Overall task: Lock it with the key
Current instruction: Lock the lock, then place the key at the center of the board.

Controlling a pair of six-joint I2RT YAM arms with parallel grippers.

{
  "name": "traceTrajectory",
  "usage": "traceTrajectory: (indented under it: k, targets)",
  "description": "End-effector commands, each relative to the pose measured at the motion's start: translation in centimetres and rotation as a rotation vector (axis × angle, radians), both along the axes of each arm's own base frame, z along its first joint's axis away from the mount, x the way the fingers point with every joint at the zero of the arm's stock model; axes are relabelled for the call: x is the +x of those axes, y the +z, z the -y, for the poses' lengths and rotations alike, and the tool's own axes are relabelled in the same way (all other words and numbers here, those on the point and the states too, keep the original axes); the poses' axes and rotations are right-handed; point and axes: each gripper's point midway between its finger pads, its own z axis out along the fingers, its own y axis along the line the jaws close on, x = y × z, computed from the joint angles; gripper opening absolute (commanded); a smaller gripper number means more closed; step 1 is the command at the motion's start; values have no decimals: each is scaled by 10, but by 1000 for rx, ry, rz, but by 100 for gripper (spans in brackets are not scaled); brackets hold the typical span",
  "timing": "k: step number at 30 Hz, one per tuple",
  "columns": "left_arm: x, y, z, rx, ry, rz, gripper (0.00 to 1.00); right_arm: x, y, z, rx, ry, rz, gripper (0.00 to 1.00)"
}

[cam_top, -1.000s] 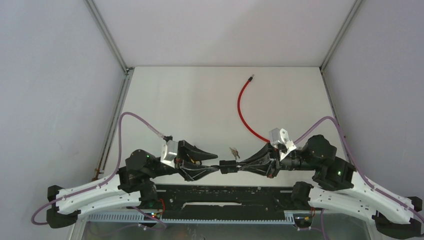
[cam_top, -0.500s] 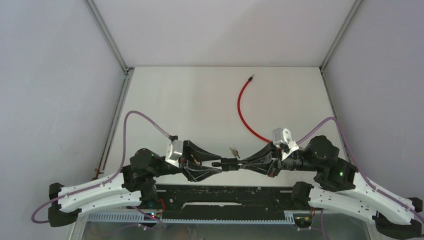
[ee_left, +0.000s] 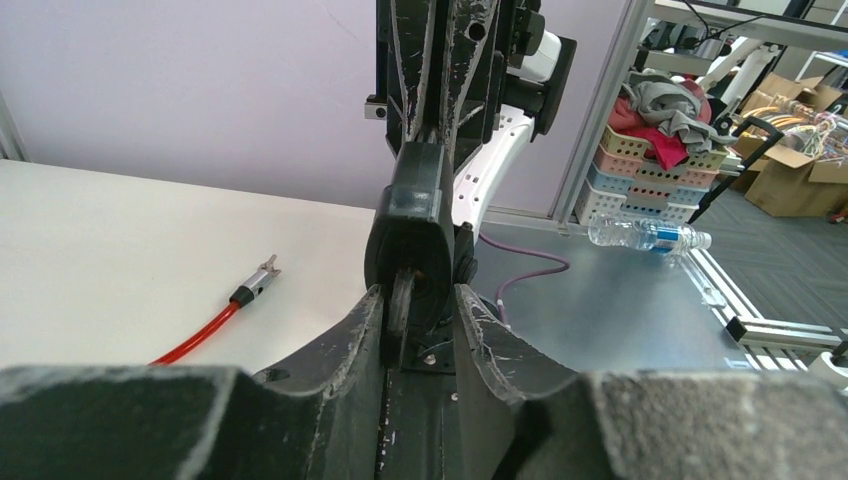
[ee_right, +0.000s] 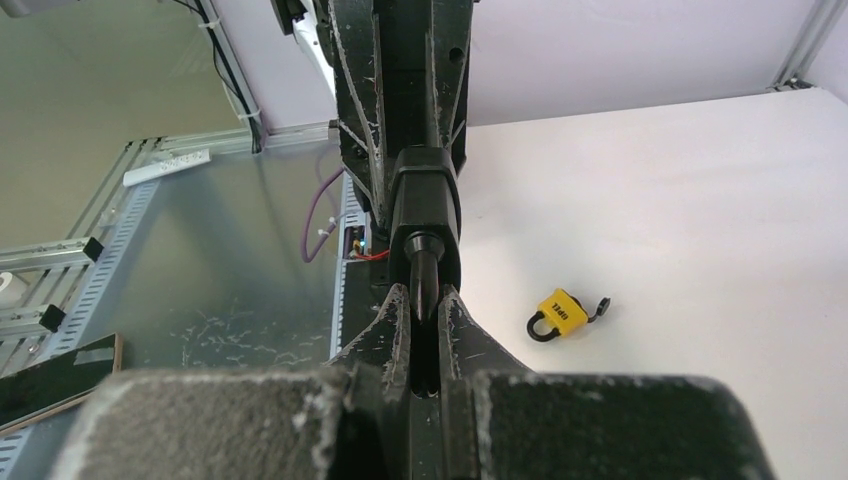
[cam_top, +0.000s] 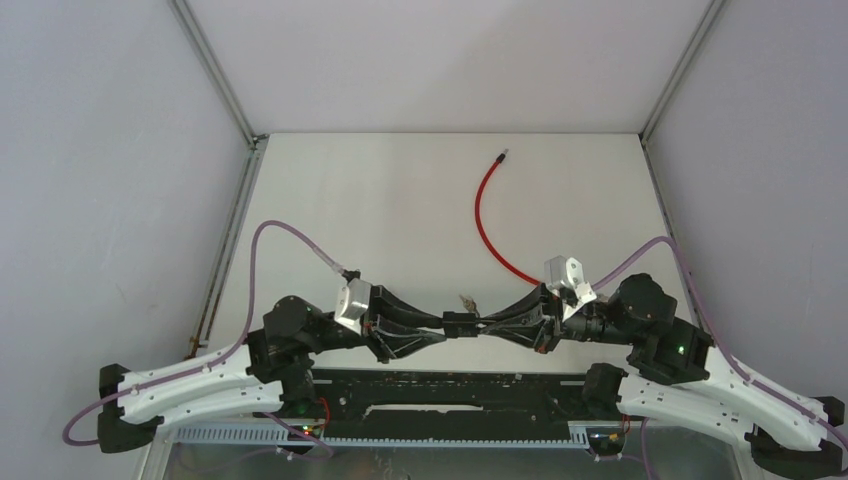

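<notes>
A black lock body (cam_top: 459, 325) hangs above the table between my two grippers, apart from a red cable (cam_top: 480, 215) lying on the table behind. My right gripper (cam_top: 484, 326) is shut on the black padlock's shackle. A flat black key head (ee_left: 401, 300) sticks out of the lock body (ee_left: 414, 225) toward my left gripper (cam_top: 440, 325). The left gripper (ee_left: 418, 292) stands narrowly open round the key. One finger (ee_left: 368, 320) lies against the key head. A gap shows on the other side.
A small yellow padlock (ee_right: 560, 312) lies on the white table (cam_top: 380, 210) to the left of the held lock, beneath my left gripper, which hides it from above. The cable's free metal tip (ee_left: 264, 272) rests at the back. Frame rails line the table's sides.
My left gripper has moved right onto the lock body and its jaws have narrowed round the key head. The right gripper has kept its hold and barely moved.
</notes>
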Motion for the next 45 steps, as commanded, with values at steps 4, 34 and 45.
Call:
traceTrajectory:
  k: [4,34,45]
  targets:
    - [-3,21,-6,-68,-1,28,33,-3,45,6,154,-4,69,0]
    - [37,-27,-54,3,302,-128,0,27,13,20,35,-186,17,0]
    - [118,-140,-52,441,784,-434,0,95,-74,-15,-243,-491,-232,0]
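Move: The left hand's open fingers stand around the black key head, which sits about 1 cm to their right in the black padlock; the lock body is some 5 cm to the right, level. The loose silver keys lie roughly 12 cm ahead and 6 cm right on the table, about 25 cm below; the yellow padlock about 9 cm ahead, 11 cm left, equally low. The right hand holds the black padlock by its shackle, the body 4 cm left of it and the key head 7 cm left, both level. Almost still at first, the left fingers close on the key head; then the hands draw apart along the key's line, the left about 5 cm left, the right about 3 cm right. Both then swing fast forward and down by 6 to 9 cm, fingers tipping downward, left wrist turning some 30 degrees counter-clockwise; the right, still gripping the shackle, turns clockwise and drifts back left. ##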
